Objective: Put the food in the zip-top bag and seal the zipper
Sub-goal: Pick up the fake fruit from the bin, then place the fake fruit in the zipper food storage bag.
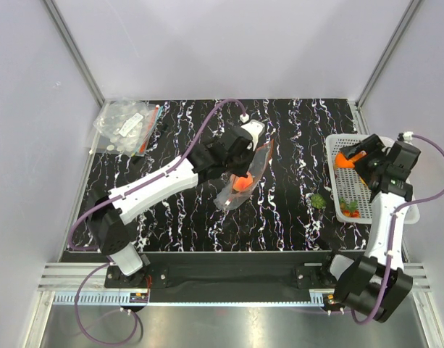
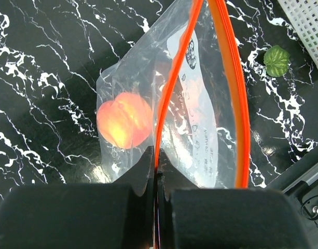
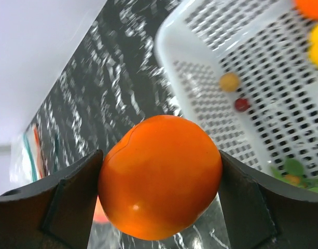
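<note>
The clear zip-top bag (image 1: 236, 192) hangs over the middle of the table with its mouth pulled open. My left gripper (image 2: 156, 161) is shut on one side of the red-orange zipper (image 2: 171, 88); the other side of the strip (image 2: 240, 104) stands apart to the right. A peach-pink fruit (image 2: 125, 119) lies inside the bag. My right gripper (image 3: 161, 179) is shut on an orange fruit (image 3: 161, 171), both fingers (image 3: 75, 199) pressed against its sides. That arm is held above the white basket (image 1: 352, 136) at the right.
The basket (image 3: 273, 119) holds a small yellow ball (image 3: 230, 81), a red one (image 3: 242, 104) and green leafy pieces (image 1: 348, 209). A green toy (image 1: 319, 201) lies on the table left of the basket. A pack of clear bags (image 1: 127, 125) sits at the back left corner.
</note>
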`<state>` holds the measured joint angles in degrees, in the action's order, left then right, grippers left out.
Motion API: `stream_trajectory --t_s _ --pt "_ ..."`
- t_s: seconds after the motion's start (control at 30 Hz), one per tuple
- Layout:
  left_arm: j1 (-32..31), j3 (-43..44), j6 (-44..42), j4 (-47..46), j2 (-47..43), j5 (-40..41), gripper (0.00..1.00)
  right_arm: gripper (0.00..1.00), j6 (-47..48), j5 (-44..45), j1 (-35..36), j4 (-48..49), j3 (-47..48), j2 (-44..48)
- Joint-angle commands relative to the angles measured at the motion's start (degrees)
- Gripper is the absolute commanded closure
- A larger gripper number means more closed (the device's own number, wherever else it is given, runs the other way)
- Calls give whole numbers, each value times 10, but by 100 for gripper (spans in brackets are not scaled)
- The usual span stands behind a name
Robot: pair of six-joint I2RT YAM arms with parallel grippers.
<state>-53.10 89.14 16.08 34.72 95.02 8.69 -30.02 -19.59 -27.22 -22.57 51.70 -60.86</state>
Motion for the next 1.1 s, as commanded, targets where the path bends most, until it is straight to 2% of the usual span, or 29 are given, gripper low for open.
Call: stream_trajectory --t_s 0.0,0.13,0.3,0.63,0.83,1.07 --pt "-3 31 -10 -9 2 14 100 44 35 -63 33 -33 16 44" --pt "-5 33 -9 -9 4 12 100 46 27 -87 118 -37 25 94" --pt "-5 26 -5 -13 0 16 100 47 36 -104 189 -74 59 122" --pt "-7 24 -1 -14 2 13 100 49 30 -100 333 -63 103 110" --pt "-7 24 5 -17 -6 -1 100 50 17 -74 430 -17 105 92" --pt "-10 7 21 -37 -9 -26 100 51 -14 -35 459 73 58 83"
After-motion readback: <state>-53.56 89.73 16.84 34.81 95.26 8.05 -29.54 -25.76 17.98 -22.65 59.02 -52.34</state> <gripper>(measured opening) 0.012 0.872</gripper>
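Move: The right hand already holds the orange fruit up clear of the bin, whose middle lies about 11 cm to its right, some 3 cm back and 18 cm below. The zip-top bag's open mouth is roughly 27 cm to its left, level with it; the peach inside the bag is about 34 cm left, 2 cm back and 15 cm lower. From the left hand, the mouth is some 4 cm right and 3 cm ahead. Sweeping quickly left and rising, the right arm carries the orange fruit away from the bin about 26 cm towards the bag's mouth, some 10 cm higher, with a slight draw back, and slows near it. The wrist swings about 50 degrees counter-clockwise and tips up a little, fingers keeping their grip; the left hand stays put, still pinching the bag's edge. ##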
